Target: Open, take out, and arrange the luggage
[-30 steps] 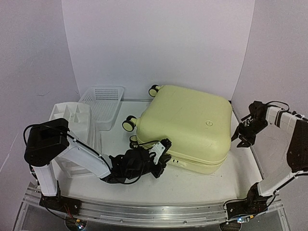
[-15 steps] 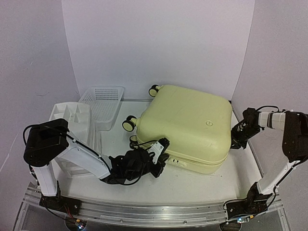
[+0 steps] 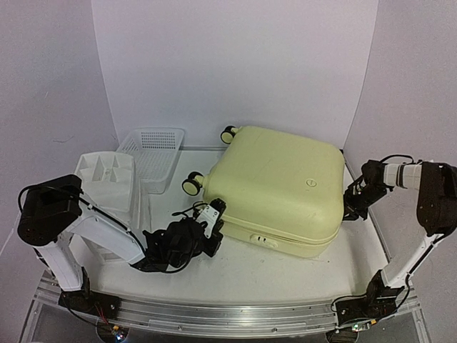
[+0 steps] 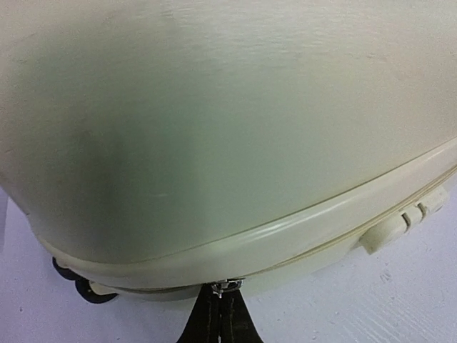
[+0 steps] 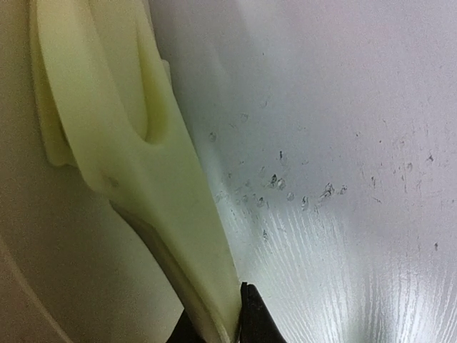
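The luggage (image 3: pixel 278 186) is a pale-yellow hard-shell suitcase lying flat on the table, its black wheels (image 3: pixel 191 184) facing left. My left gripper (image 3: pixel 208 216) is at the case's front-left corner. In the left wrist view its dark fingers (image 4: pixel 207 321) are shut on the small metal zipper pull (image 4: pixel 223 286) at the seam. My right gripper (image 3: pixel 351 207) is at the case's right side. In the right wrist view, the right gripper (image 5: pixel 230 325) pinches the pale-yellow side handle (image 5: pixel 143 164) between its fingertips.
A white mesh basket (image 3: pixel 153 153) and a white plastic drawer unit (image 3: pixel 107 175) stand at the left, close to my left arm. White walls close in the back and both sides. A pale-yellow lock block (image 4: pixel 400 225) sits on the front seam, right of the zipper pull.
My left gripper has slid leftward along the front seam towards the corner by the wheels. My right gripper has moved in against the case's right side and closed on the handle.
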Tool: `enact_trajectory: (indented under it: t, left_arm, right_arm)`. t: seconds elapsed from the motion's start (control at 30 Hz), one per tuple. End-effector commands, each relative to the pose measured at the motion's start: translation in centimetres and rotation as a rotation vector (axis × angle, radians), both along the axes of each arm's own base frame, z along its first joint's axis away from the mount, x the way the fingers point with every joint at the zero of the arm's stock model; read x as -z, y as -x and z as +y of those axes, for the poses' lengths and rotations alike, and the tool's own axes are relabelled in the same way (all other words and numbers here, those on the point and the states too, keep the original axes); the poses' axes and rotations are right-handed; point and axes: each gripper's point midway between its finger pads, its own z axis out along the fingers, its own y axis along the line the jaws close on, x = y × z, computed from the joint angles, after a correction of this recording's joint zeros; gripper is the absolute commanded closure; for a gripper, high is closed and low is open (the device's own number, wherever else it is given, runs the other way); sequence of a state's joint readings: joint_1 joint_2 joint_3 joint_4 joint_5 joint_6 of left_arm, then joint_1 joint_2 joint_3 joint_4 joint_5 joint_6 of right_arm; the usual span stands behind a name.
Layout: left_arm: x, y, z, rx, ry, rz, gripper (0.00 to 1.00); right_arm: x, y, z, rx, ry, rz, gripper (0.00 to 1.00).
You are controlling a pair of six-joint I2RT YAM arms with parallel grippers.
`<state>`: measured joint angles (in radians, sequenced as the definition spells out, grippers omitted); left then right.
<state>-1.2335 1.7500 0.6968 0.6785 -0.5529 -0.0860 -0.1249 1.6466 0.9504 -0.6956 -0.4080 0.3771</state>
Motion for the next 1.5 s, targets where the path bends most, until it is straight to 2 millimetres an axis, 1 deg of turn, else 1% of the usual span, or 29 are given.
enact_trajectory:
  t: [0.0,0.13,0.2,0.3,0.43,0.47,0.5,0.53,0.6,0.67,0.7,0.73,0.77,0.87,0.93,1.0,1.07,1.1,1.17,1.2,1.27,1.37,1.47]
  left_arm:
    - [-2.4,-3.6,4.4,-0.133,0.031,-0.032,1.00]
    - [-3.3,-5.9,7.3,-0.169,0.031,-0.005,1.00]
    - [-3.4,-6.8,7.9,-0.164,0.002,0.015,1.00]
    - [-3.5,-8.0,8.8,-0.169,-0.019,0.047,1.00]
    - [-3.7,-8.6,9.8,-0.183,-0.015,0.065,1.00]
    - [-3.8,-8.6,9.8,-0.171,-0.006,0.071,1.00]
    - [-3.8,-8.3,9.3,-0.140,0.003,0.080,1.00]
    - [-4.0,-7.9,8.6,-0.099,0.019,0.094,1.00]
    - [-4.0,-7.1,7.1,-0.029,0.066,0.138,1.00]
    - [-4.0,-6.8,6.4,-0.010,0.101,0.173,1.00]
    - [-4.2,-6.6,6.0,0.000,0.114,0.182,1.00]
    - [-4.3,-6.2,5.3,0.016,0.120,0.184,1.00]
    - [-4.6,-5.6,4.4,0.040,0.122,0.182,1.00]
    - [-5.5,-4.0,2.0,0.106,0.146,0.177,1.00]
    - [-6.2,-3.0,0.5,0.140,0.156,0.166,1.00]
    - [-6.7,-2.0,-0.9,0.175,0.163,0.157,1.00]
    - [-7.2,-1.2,-2.2,0.212,0.175,0.155,1.00]
    - [-7.3,-0.9,-2.7,0.226,0.178,0.155,1.00]
    - [-7.3,-0.2,-3.6,0.245,0.177,0.152,1.00]
    - [-7.3,0.2,-4.0,0.256,0.173,0.147,1.00]
    - [-7.3,1.2,-4.9,0.284,0.160,0.136,1.00]
    - [-7.2,2.8,-6.0,0.318,0.135,0.112,1.00]
    - [-6.8,3.6,-6.4,0.334,0.096,0.080,1.00]
  right_arm:
    - [2.3,0.7,-6.9,0.048,0.247,0.089,1.00]
    - [1.9,0.1,-7.5,-0.009,0.280,0.073,1.00]
    - [1.7,-0.5,-7.7,-0.027,0.289,0.068,1.00]
    - [1.3,-1.3,-8.7,-0.050,0.338,0.068,1.00]
    - [0.4,-2.0,-9.5,-0.072,0.381,0.063,1.00]
    - [-0.1,-1.8,-9.4,-0.071,0.377,0.074,1.00]
    - [-0.7,-1.6,-9.3,-0.064,0.368,0.089,1.00]
    - [-1.7,-1.5,-9.0,-0.050,0.353,0.091,0.97]
    - [-4.2,-1.1,-8.4,-0.027,0.342,0.076,0.75]
    - [-7.5,-0.8,-7.7,-0.026,0.346,0.029,0.57]
    - [-9.1,-0.5,-7.2,-0.032,0.348,0.007,0.51]
    - [-10.9,-0.3,-6.9,-0.038,0.354,-0.019,0.47]
    - [-13.2,-0.2,-6.8,-0.040,0.370,-0.058,0.44]
    - [-17.6,0.3,-5.5,-0.081,0.404,-0.133,0.33]
    - [-20.2,0.2,-3.7,-0.150,0.424,-0.200,0.27]
    - [-22.2,-0.2,-0.2,-0.269,0.412,-0.285,0.22]
    - [-23.8,-0.7,3.4,-0.389,0.394,-0.371,0.17]
    - [-24.2,-0.9,5.2,-0.442,0.365,-0.404,0.15]
    - [-25.0,-1.1,8.1,-0.524,0.321,-0.450,0.14]
    - [-25.4,-0.9,10.1,-0.582,0.294,-0.475,0.13]
    - [-26.1,-0.4,13.7,-0.699,0.247,-0.533,0.12]
    - [-26.7,0.8,19.2,-0.884,0.201,-0.609,0.10]
    - [-26.6,1.9,23.8,-1.086,0.213,-0.676,0.08]
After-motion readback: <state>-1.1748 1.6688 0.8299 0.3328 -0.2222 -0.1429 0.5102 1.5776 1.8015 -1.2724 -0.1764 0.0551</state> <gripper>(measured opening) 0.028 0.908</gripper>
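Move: The left hand already has the zipper pull on the suitcase's near side; the near-left corner it is being taken round lies about 7 cm ahead and 4 cm left, with the lower wheel some 9 cm ahead, 6 cm left and 5 cm lower. The number lock is about 12 cm right and 3 cm back. From the right hand, shut on the side handle, the suitcase's middle is roughly 21 cm left, 5 cm ahead and 7 cm higher. Keeping its pinch on the zipper pull, the left hand draws it forward and left round the near-left corner, about 5 cm each way, then swings back and right past its start, tipping slightly down. The right hand holds the side handle while easing 2 cm right, then opens, lifts off some 25 cm and sweeps left over the suitcase, turning counter-clockwise. ##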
